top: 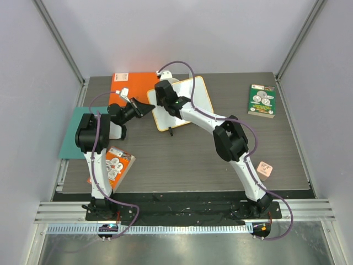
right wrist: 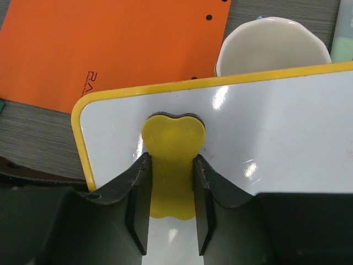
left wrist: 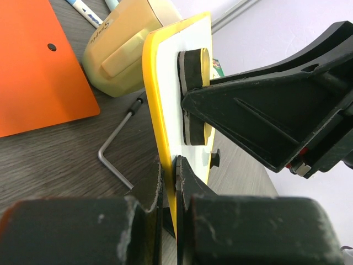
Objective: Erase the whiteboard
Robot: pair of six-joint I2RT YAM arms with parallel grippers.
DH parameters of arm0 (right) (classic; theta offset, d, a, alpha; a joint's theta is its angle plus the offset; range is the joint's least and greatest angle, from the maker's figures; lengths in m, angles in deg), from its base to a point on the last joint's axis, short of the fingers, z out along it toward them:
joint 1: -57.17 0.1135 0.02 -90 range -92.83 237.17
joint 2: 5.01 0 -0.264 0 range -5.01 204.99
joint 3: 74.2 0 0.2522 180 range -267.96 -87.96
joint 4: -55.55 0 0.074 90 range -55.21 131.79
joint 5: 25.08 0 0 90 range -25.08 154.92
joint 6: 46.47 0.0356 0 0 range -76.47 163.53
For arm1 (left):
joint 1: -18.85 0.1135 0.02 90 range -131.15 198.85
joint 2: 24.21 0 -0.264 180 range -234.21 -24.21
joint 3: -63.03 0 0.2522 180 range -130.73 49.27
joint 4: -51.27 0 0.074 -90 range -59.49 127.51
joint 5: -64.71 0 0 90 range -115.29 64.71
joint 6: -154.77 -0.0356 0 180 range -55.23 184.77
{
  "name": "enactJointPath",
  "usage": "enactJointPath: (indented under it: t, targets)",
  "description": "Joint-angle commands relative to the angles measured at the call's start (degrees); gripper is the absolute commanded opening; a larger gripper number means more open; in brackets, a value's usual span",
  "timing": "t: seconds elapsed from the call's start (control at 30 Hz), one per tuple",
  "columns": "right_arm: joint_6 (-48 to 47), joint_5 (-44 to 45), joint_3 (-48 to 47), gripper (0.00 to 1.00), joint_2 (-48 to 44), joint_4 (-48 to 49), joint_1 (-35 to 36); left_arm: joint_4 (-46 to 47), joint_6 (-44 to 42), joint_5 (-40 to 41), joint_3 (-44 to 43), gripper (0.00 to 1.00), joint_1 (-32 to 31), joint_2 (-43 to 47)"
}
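Observation:
The whiteboard (top: 197, 91), white with a yellow rim, stands tilted up off the table at the back middle. My left gripper (top: 150, 107) is shut on its left rim; in the left wrist view the jaws (left wrist: 168, 167) pinch the yellow edge (left wrist: 157, 105) from both sides. My right gripper (top: 166, 101) is shut on a yellow eraser (right wrist: 172, 132), and its fingers (right wrist: 140, 182) hold the eraser flat against the white face (right wrist: 270, 138) near the board's left corner. The eraser's black felt (left wrist: 185, 94) touches the board. I see no marks on the visible surface.
An orange notebook (top: 129, 83) lies behind the board beside a cream cup (right wrist: 270, 47). The board's metal wire stand is behind it. A teal sheet (top: 69, 138) is at the left, a green book (top: 262, 101) at the back right, a pink block (top: 265, 169) near the right arm.

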Motion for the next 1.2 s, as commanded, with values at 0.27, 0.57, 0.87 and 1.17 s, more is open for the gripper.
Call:
enactJointPath:
  t: [0.27,0.57,0.87,1.17]
  targets:
    - [1.2,-3.4,19.6,0.01,-1.3,-2.9,1.5,4.4,-4.1,-5.3,-0.4,0.00,-1.2,0.4]
    - [4.7,-5.0,32.6,0.01,-5.5,-1.8,3.0,4.6,-4.2,-5.4,-0.2,0.00,-1.3,0.6]
    - [6.2,-0.3,39.7,0.01,-12.9,3.8,3.0,5.4,-4.0,-5.0,0.7,0.00,-1.2,1.7]
    - [7.1,0.9,53.0,0.01,-32.5,15.3,2.6,7.3,-3.7,-4.1,2.2,0.09,-0.9,2.7]
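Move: The right hand holds the yellow eraser on the upper left of the whiteboard; the black clip on the board's lower edge is some 11 cm back, 3 cm right and 7 cm below it. The board's middle lies about 7 cm right, 1 cm back and 2 cm lower, and the mug about 6 cm ahead, 4 cm right and 6 cm lower. From the left hand, pinching the board's left edge, that clip is roughly 10 cm back, 6 cm right and 6 cm below. The right hand, still gripping the eraser, wipes back and down the slanting board face from near its top left corner to the lower edge by the black clip, about 9 cm back and 6 cm down, drifting slightly right, then swings more to the right as it goes on back along the edge. The left hand keeps its pinch on the board's left edge, staying almost still until near the end, when it shifts about 2 cm back and 2 cm right with the board. ##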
